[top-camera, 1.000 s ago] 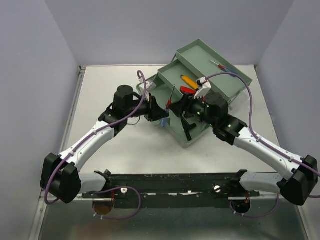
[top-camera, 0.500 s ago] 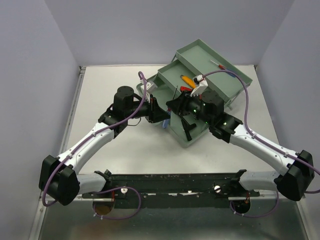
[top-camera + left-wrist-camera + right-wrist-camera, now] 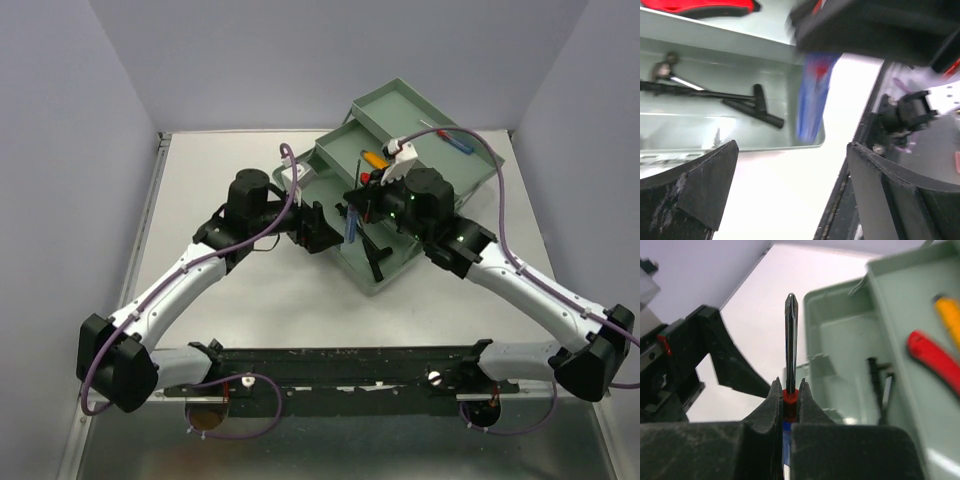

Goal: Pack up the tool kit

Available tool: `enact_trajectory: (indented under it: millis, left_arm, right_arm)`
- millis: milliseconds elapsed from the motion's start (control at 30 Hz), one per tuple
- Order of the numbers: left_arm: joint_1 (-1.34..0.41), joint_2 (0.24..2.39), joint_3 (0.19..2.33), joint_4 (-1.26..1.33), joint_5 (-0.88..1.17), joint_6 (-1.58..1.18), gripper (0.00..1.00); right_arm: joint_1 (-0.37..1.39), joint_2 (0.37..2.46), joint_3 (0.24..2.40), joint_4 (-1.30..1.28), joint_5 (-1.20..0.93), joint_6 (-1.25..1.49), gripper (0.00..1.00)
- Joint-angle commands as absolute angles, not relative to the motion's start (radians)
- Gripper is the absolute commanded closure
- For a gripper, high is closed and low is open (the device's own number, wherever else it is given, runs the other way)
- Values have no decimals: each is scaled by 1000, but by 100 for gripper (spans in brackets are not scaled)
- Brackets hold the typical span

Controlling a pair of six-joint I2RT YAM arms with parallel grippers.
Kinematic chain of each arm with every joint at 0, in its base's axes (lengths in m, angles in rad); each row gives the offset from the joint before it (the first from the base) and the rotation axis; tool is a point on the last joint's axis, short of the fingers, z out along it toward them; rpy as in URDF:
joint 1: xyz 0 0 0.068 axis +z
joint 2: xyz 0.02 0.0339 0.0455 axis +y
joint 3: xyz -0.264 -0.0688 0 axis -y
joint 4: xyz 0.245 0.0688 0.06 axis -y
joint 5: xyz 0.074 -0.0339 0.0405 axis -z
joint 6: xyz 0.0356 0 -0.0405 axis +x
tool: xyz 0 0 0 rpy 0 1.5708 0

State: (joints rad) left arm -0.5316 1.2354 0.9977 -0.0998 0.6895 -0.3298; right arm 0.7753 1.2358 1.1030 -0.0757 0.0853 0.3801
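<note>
The tool kit (image 3: pixel 392 262) is a sage-green box, open, with its tray (image 3: pixel 455 170) set off to the back right. My right gripper (image 3: pixel 356 212) (image 3: pixel 790 388) is shut on the red collar of a blue-handled screwdriver (image 3: pixel 350 226) (image 3: pixel 791 335), shaft pointing away from the wrist, at the box's left edge. In the left wrist view the blue handle (image 3: pixel 812 100) hangs blurred over the box corner. My left gripper (image 3: pixel 321 228) (image 3: pixel 791 150) stands open just left of it, nothing between its fingers (image 3: pixel 695 185).
A black angled tool (image 3: pixel 747 102) (image 3: pixel 875 385) lies in the box's lower compartment. Red-handled (image 3: pixel 935 360) and orange-handled (image 3: pixel 949 314) tools lie in the upper one. A small red-and-blue screwdriver (image 3: pixel 447 134) rests on the tray. Grey walls close in on both sides.
The left gripper opened and let go of the blue-handled screwdriver. The right gripper shut on it and carried it slightly right, toward the box.
</note>
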Motion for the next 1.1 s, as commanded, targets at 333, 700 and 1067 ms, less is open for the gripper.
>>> enact_trajectory:
  millis: [333,700,1067]
  left_arm:
    - [-344,1120,1072,-365,325,-210,1]
    - [-305,1137,1083,-387,318,-226,1]
    - [-305,1175,1092,-413,295,-245,1]
  right_arm:
    - [451,1463,1900,-874,263,-351,99]
    - [270,1799,2155,-996,236,-509,99]
    - [261,1902,2120,-945,180,-546,99]
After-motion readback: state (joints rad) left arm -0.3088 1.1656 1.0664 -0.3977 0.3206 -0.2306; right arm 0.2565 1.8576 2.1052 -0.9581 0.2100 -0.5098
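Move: The top tray's middle, where the right hand's pinched screwdriver is to go, lies about 21 cm ahead of that hand, 20 cm to its right and 8 cm lower. The laid screwdriver in it is roughly 23 cm ahead and 25 cm right. In the middle tray, some 13 cm below, the yellow cutter lies about 16 cm ahead, 5 right, and the red cutter 10 ahead, 7 right. From the left hand, the top tray is about 26 cm ahead, 30 right and slightly lower. Keeping its pinch on the screwdriver's red collar, the right hand swings about 23 cm right and 17 cm forward to over the top tray, arching up 15 cm before sinking to its starting height, while it rolls its left side down nearly 60 degrees, tipping the fingers downward. The left hand, already open, backs off 12 cm left and 7 forward, turning 30 degrees counter-clockwise. ##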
